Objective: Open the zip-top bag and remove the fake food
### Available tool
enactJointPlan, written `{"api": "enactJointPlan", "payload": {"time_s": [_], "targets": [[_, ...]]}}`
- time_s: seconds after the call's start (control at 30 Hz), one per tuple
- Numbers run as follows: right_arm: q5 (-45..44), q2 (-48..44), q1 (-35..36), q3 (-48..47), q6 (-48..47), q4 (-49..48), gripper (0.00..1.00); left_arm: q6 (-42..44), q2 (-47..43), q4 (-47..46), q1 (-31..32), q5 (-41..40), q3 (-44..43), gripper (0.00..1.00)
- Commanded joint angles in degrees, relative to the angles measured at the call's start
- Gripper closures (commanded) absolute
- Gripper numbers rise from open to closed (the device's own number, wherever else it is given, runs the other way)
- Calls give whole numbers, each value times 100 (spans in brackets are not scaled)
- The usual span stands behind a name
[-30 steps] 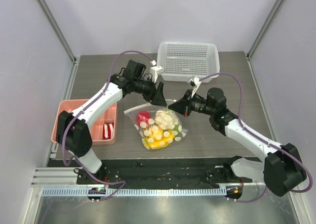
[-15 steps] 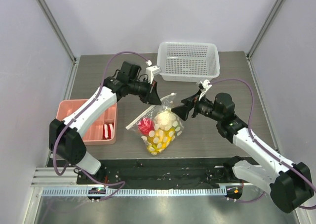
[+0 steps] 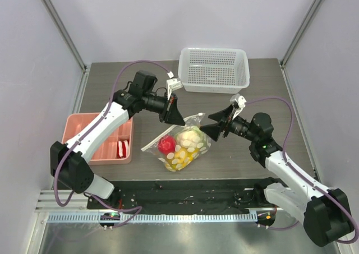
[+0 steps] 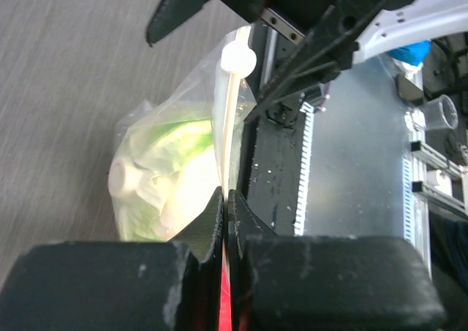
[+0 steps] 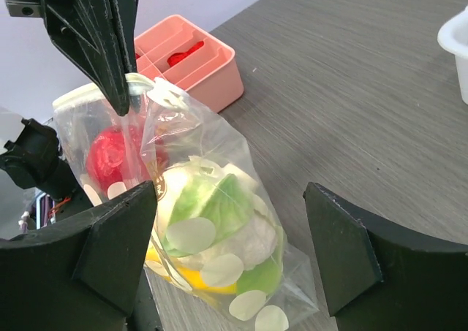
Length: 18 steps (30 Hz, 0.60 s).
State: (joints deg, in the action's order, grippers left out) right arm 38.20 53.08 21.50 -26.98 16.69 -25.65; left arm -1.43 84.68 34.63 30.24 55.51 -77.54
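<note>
The zip-top bag (image 3: 180,147) is clear with pale dots and stands near the table's middle, its lower end on the tabletop. Inside is the fake food: a red fruit (image 3: 165,144), a white and green cauliflower (image 3: 189,136) and yellow pieces (image 3: 179,157). My left gripper (image 3: 177,119) is shut on the bag's top edge. In the left wrist view the left gripper (image 4: 225,193) pinches the edge, with the cauliflower (image 4: 168,170) beyond. My right gripper (image 3: 213,125) is open just right of the bag. In the right wrist view the right gripper (image 5: 228,192) faces the bag (image 5: 212,221), apart from it.
A pink tray (image 3: 92,132) with red pieces sits at the left, under the left arm. A white perforated basket (image 3: 213,69) stands at the back. The pink tray (image 5: 186,61) also shows behind the bag in the right wrist view.
My right gripper let go of the bag, opened and drew back to the right. My left gripper shut on the bag's top edge and pulled it up.
</note>
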Motion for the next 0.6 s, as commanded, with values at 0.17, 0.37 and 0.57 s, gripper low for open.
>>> {"api": "enactJointPlan", "payload": {"time_s": [0.17,0.37,0.57], "targets": [[1049,527,-137,-158,422,-1626,15,381,-329,193,-9,698,-78,100],[1322,940,109,-562,432,-1750,33,257,-277,96,26,681,-60,100],[1418,1231,250,-650,423,-1909,42,284,-295,114,96,550,-16,100]]}}
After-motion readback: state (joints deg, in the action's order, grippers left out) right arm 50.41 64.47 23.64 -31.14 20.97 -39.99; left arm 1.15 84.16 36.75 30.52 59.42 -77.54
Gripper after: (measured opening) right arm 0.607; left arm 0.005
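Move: The bag's near-side zip corner, sticking out from the left fingers' grip, is the right hand's target: roughly level with it fore and aft, 3 cm to its left and about 2 cm above. The left fingertips holding the zip are some 9 cm left, 2 cm back and 2 cm above; the fake cauliflower is about 5 cm left, 2 cm back and 10 cm below. From the left hand, the zip corner is about 6 cm right and 2 cm ahead. The right hand reaches about 4 cm left and rises 2 cm, easing slightly back and turning about 15 degrees counter-clockwise, so that its wide-open fingers come around the free zip corner and narrow partway without shutting on it. The left hand keeps its shut pinch on the zip beside that corner and draws it back towards the robot some 1.5 cm before settling. ##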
